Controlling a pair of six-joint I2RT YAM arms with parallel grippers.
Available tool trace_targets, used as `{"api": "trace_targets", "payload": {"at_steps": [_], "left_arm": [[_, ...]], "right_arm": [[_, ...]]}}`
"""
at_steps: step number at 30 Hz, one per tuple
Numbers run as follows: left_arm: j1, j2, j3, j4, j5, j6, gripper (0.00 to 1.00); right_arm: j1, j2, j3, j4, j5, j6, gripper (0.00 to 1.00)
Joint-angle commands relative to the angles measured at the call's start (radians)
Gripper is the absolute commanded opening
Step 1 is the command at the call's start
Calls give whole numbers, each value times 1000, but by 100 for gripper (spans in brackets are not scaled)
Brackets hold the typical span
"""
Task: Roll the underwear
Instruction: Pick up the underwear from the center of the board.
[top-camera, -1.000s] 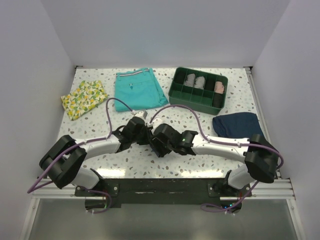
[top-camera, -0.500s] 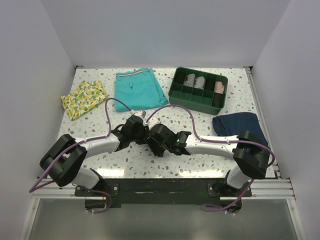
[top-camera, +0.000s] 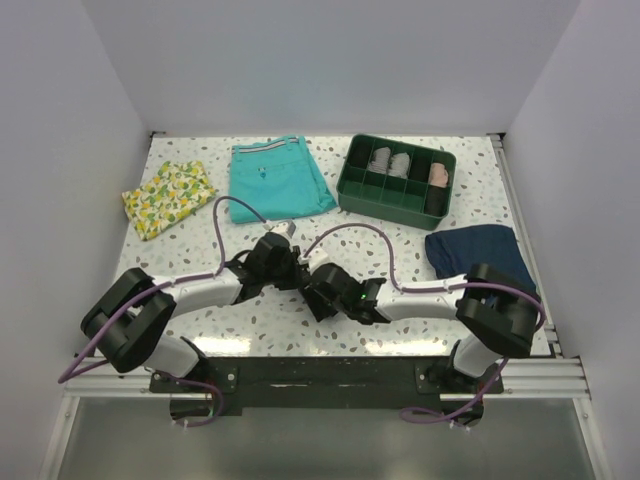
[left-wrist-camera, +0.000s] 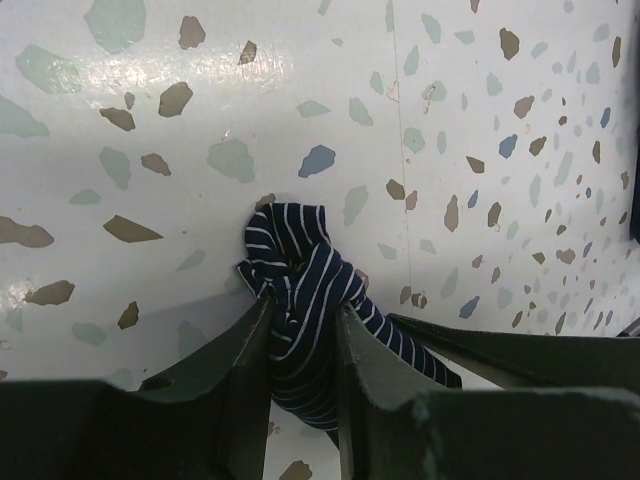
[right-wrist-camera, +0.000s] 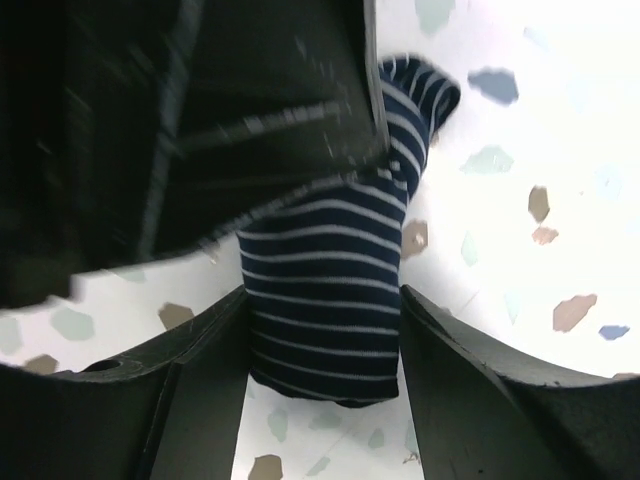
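The underwear, navy cloth with thin pale stripes, is bunched into a short roll just above the terrazzo table. My left gripper is shut on one end, with the cloth squeezed between its fingers. At the other end my right gripper is part open around the underwear, a finger on each side of the roll. In the right wrist view the left gripper's dark body covers the far end of the roll. From above, the left gripper and the right gripper meet at the table's near middle and hide the underwear.
Teal shorts lie at the back centre and a lemon-print cloth at the back left. A green divided tray holding rolled items stands at the back right. A plain navy garment lies on the right.
My right gripper has shifted a little left and nearer, closing up against the left gripper, and its forearm has dropped lower. The left gripper has hardly moved.
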Motion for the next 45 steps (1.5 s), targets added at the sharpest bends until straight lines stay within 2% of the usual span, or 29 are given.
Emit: {"api": "trace_targets", "payload": {"at_steps": [1,10,19,26,31,37,38,40,41,43,45], "left_arm": [[-6,37,-33,-99,-28,13,10],[-6,30,-40,-70,-20,6,9],[-7,26,-35,-75,-21,7,9],[-3,11,-40,-76,-23,-2,9],[3,1,-35,-78,-21,-4,11],[32,-34,-34,-122,-38,-1,26],[46,-43,-32,-136,-41,2,34],[62,-80,-33,-147,-49,5,45],[74,-97,-38,-157,-63,7,57],[80,-152,-46,-168,-116,-1,68],[92,-187,-72,-159,-126,-22,71]], "right_arm": [[8,1,-34,55,23,45,61],[10,35,-33,61,95,53,61],[10,101,18,12,87,55,58],[8,113,-22,-40,116,107,36],[10,116,-62,-42,116,142,15],[8,115,-93,-63,122,196,2],[8,108,-97,-68,122,202,0],[8,89,-112,-83,130,217,0],[8,79,-117,-86,135,220,0],[8,50,-132,-103,142,228,0],[8,26,-142,-116,155,236,0]]}}
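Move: The rolled underwear is already between the left fingers, its middle about 2 cm to the right, 2 cm back and 1 cm below that hand. The open right fingers already stand around its near end, the roll's middle some 2 cm ahead, 2 cm left and 2 cm below them. From the right hand the turquoise shirt lies about 29 cm ahead and 8 cm left, the green box about 29 cm ahead and 20 cm right. Down about 1.5 cm, the right hand settles with its open fingers astride the near end of the underwear roll, then closes and pinches it, turning some 10 degrees clockwise while keeping that hold. The left fingers keep their grip until the right has closed, then open and let go, that hand pulling off quickly to its left by about 3 cm. ##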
